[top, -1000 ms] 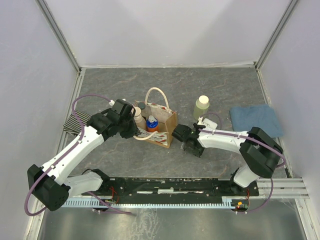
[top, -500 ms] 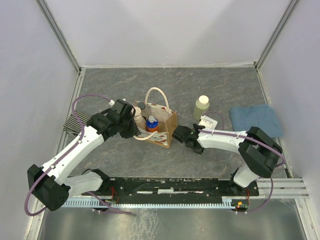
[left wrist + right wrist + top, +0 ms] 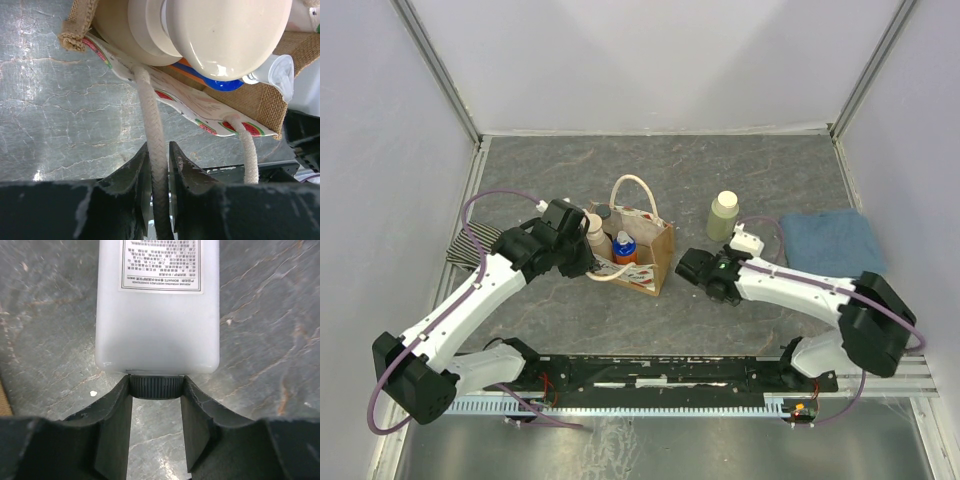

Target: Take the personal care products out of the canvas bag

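The canvas bag [image 3: 648, 252] stands mid-table with the tan pump bottle [image 3: 595, 232] and the blue-and-orange bottle [image 3: 624, 247] in it. My left gripper [image 3: 582, 262] is at the bag's left side, shut on its cream rope handle [image 3: 150, 115]. In the left wrist view the left gripper [image 3: 159, 155] sits under the pump bottle [image 3: 215, 30] and a blue cap [image 3: 222, 82]. My right gripper [image 3: 705, 272] is right of the bag. In the right wrist view it [image 3: 156, 390] is shut on the black cap [image 3: 155, 387] of the white bottle [image 3: 157, 305]. The pale yellow-green bottle [image 3: 723, 215] stands upright on the table.
A folded blue cloth [image 3: 832, 240] lies at the right edge. A black-and-white striped cloth [image 3: 468, 245] lies at the left, partly under my left arm. Grey walls enclose the table on three sides.
My right gripper has shifted a little to the right, away from the bag, and that arm's elbow has swung out to the right. The left arm and the bag have not moved.
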`<state>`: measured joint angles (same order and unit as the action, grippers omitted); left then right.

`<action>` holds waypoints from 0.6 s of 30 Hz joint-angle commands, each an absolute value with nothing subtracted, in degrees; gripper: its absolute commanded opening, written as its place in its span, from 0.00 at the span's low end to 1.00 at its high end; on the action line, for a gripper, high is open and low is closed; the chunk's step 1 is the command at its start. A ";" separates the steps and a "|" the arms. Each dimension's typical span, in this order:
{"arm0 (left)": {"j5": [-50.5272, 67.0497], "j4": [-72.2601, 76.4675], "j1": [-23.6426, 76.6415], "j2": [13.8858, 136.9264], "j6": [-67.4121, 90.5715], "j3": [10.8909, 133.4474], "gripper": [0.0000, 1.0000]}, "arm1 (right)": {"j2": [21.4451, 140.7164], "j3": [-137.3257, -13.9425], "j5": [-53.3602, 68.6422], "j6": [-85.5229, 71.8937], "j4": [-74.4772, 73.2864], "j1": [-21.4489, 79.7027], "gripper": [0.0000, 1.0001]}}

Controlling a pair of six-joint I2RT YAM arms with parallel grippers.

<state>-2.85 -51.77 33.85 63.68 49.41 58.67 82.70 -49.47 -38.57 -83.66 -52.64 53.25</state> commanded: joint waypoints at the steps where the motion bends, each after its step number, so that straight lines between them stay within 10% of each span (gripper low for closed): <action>1: -2.82 -51.50 33.73 62.66 46.62 59.23 0.27 | 75.82 -54.10 -47.41 -80.41 -59.56 53.79 0.00; 18: -3.04 -52.50 33.79 63.36 45.99 60.86 0.27 | 75.79 -64.13 -50.10 -65.08 -55.92 46.88 0.02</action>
<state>-2.83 -51.96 33.85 63.72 49.39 58.70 75.81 -61.41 -46.52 -70.02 -59.46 50.11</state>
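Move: The right hand already pinches the black cap of the white bottle, whose body stretches ahead; the open table where it is being stood up is roughly 9 cm ahead, about 1 cm right and 5 cm below. The green bottle stands some 13 cm ahead and 4 cm left, the canvas bag about 26 cm left and 5 cm ahead, the blue cloth 10 cm ahead and 21 cm right. From the left hand, that open spot is about 8 cm ahead, 34 cm right and 16 cm down. Keeping its pinch on the cap, the right hand carries on lifting the cap end of the white bottle, rising nearly 10 cm and easing off towards the end, with the body trailing below and ahead of the fingers. It also swings about 4 cm forward towards the green bottle, mostly in the later part, while the wrist tilts back some 10 degrees so that the fingers point a little more forward. ##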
